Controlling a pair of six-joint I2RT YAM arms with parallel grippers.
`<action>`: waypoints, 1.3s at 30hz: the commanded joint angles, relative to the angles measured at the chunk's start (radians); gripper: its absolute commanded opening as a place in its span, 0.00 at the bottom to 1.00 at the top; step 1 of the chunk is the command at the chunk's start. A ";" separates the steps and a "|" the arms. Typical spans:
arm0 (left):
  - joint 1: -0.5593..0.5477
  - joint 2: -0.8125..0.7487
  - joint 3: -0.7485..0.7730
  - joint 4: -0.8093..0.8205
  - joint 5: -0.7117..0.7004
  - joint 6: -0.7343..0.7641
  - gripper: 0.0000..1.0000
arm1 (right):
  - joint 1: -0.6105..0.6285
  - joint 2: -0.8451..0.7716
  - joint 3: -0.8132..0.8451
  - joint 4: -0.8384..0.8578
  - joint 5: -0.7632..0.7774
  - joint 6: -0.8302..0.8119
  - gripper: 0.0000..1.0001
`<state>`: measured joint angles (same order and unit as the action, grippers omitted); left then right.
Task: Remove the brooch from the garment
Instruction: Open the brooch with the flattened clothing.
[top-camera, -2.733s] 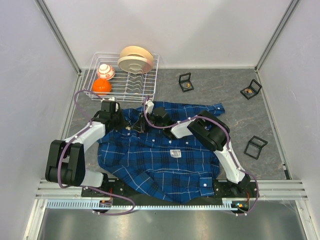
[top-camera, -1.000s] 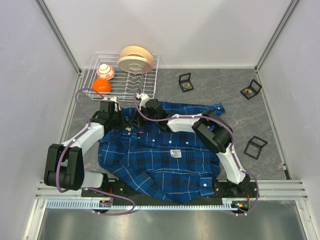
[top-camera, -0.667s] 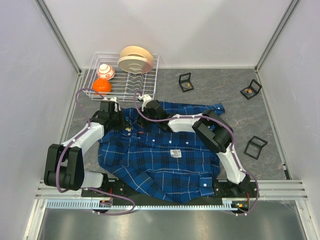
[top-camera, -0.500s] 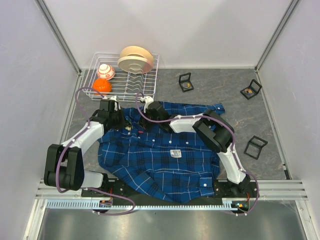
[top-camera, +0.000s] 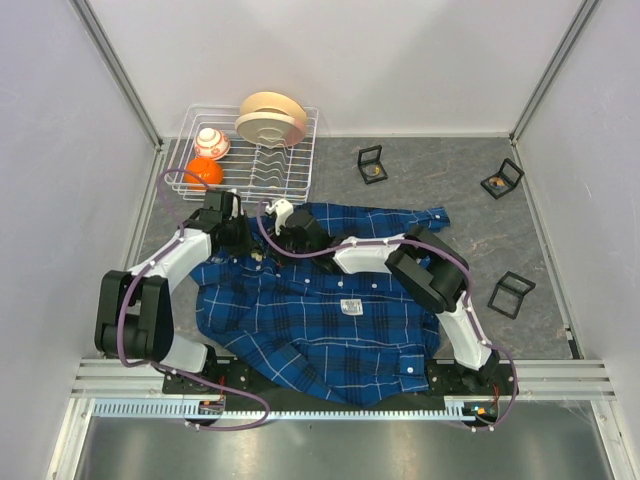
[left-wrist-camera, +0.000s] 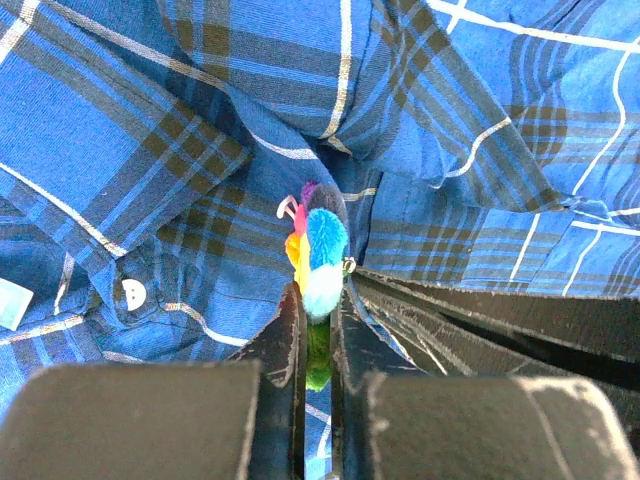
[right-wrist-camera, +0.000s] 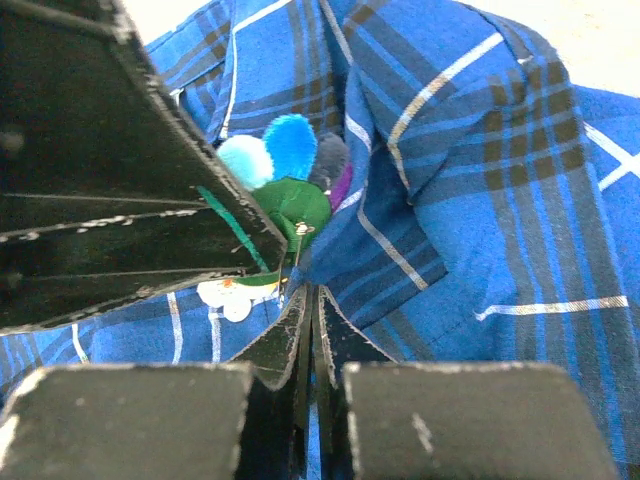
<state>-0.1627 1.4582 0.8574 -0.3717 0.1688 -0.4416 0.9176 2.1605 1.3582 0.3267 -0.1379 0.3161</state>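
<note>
The garment (top-camera: 340, 310), a dark-blue plaid shirt, lies spread across the table. The brooch (left-wrist-camera: 320, 250), a cluster of blue, orange, purple and green pompoms, sits on a raised fold near the collar. My left gripper (left-wrist-camera: 315, 295) is shut on the brooch's lower green part. In the right wrist view the brooch (right-wrist-camera: 285, 170) shows just past my right gripper (right-wrist-camera: 310, 292), which is shut on a fold of the garment (right-wrist-camera: 480, 200) right beside the brooch's pin. The left fingers (right-wrist-camera: 130, 200) fill that view's left side. From above, both grippers meet at the shirt's upper left (top-camera: 265, 240).
A white wire dish rack (top-camera: 285, 180) holding plates, a patterned bowl and an orange bowl stands just behind the grippers. Three small black boxes lie on the grey mat: one (top-camera: 371, 165) at the back, one (top-camera: 501, 180) at the far right, one (top-camera: 512, 294) right of the shirt.
My right gripper has moved left and nearer, close against the left gripper, and now pinches cloth by the brooch. The left gripper keeps its hold on the brooch.
</note>
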 joint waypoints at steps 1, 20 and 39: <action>0.005 0.019 0.058 -0.049 0.037 0.027 0.02 | 0.027 -0.053 0.039 0.017 0.020 -0.074 0.05; 0.005 0.062 0.094 -0.081 0.156 0.080 0.02 | 0.066 -0.005 0.113 -0.012 0.041 -0.153 0.05; 0.005 0.033 0.083 -0.088 0.092 0.118 0.02 | -0.029 -0.059 0.056 -0.092 0.042 0.041 0.28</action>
<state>-0.1444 1.5162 0.9173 -0.4580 0.2367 -0.3660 0.9394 2.1632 1.4395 0.1936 -0.0341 0.2699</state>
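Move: The brooch sits in the left hand's grip, its middle about 1 cm ahead of and 1 cm below that hand's point. From the nearly shut right fingers the brooch's middle lies some 2 cm to the left and 1 cm lower, its metal pin right by their tips. The small red label is about 3 cm back and 3 cm to the right of the right hand; the orange bowl stands roughly 18 cm ahead and 15 cm left of it. The right fingertips work close against the metal pin on the brooch's back: nearly shut, they draw back and left about 1 cm, then rise about 1 cm and stay there with a slight wrist tilt. At the end they spread by roughly a quarter of their range while easing forward and right about 1 cm. The left fingers keep their pinch on the brooch, tipping it only some 5 degrees. ##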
